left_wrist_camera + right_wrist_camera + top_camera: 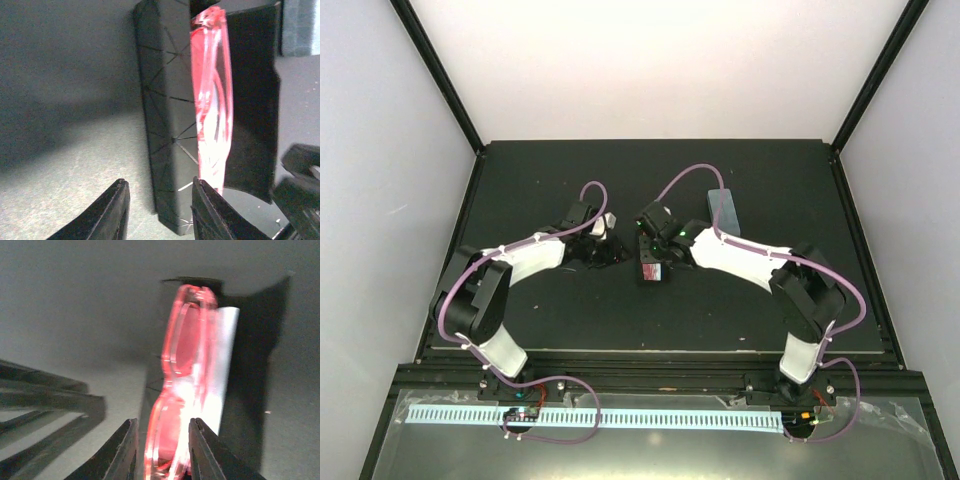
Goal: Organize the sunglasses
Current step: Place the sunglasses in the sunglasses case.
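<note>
A red sunglasses (212,100) pair stands on edge inside an open black case (165,125), at the mat's middle in the top view (650,270). My right gripper (162,450) is directly over the sunglasses (182,365). Its fingers are apart on either side of the red frame, with a gap showing on the left. My left gripper (160,210) is open at the case's near end, and the case's side wall lies between its fingers, clear of the left one. In the top view both grippers, left (610,245) and right (652,255), meet at the case.
A pale blue case (724,208) lies just behind the right arm, its corner also in the left wrist view (300,25). The case's raised black lid (250,365) stands to the right of the sunglasses. The black mat (520,180) ends at raised black rails.
</note>
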Controlling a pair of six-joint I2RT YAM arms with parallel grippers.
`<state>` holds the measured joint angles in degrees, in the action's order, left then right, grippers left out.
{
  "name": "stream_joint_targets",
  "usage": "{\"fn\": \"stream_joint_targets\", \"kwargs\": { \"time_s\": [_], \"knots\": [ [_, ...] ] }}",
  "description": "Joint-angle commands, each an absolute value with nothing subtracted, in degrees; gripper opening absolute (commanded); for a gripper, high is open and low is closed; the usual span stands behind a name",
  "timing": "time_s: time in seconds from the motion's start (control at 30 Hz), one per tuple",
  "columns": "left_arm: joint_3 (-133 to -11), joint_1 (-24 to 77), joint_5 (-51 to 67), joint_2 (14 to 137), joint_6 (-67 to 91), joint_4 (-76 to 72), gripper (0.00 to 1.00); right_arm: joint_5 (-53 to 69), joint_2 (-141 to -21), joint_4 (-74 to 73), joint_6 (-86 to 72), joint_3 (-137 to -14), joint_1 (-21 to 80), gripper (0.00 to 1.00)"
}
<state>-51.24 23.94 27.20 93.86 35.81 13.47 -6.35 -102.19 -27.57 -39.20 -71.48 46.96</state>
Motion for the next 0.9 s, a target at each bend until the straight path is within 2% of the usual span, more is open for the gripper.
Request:
{"fn": "stream_joint_targets", "kwargs": {
  "time_s": [0.0,0.27,0.87],
  "knots": [
    [-49.54,23.38,22.75,91.37,37.64,12.56,0.33,-9.81,-105.42,-30.88,-35.84,-76.36,50.00,0.31],
    [-44.06,20.56,19.08,86.78,40.80,10.14,0.33,-12.22,-111.24,-34.77,-35.29,-81.25,51.92,0.32],
    [-43.01,19.49,20.39,86.05,40.14,9.93,0.33,-10.42,-111.96,-34.09,-37.46,-78.99,52.25,0.29]
  ]
}}
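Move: The sunglasses already lie in the open black sunglasses case, which runs fore and aft; their middle is about 4 cm below the right hand, some 2 cm ahead and 1 cm to its right. The case's middle is roughly 1 cm ahead of that hand, 2 cm right and 6 cm below, while the blue-grey box lies some 10 cm ahead and 17 cm right, about 7 cm down. From the left hand, the sunglasses are about 6 cm right, 1 cm ahead and 2 cm lower. The left hand slides about 5 cm left, clear of the case's left side and slightly down, turning some 10 degrees counter-clockwise, while the right hand, empty and part-open, first swings nearly 4 cm left with a slight rise over the case's left edge. The right hand then sinks about 4 cm while easing back to the right by some 1.5 cm and a little towards the base, its wrist rolling about 10 degrees so the left side drops, and comes to a near stop with the unclosed fingertips close over the near lens of the sunglasses and the case's left wall; whether they touch can't be seen. ##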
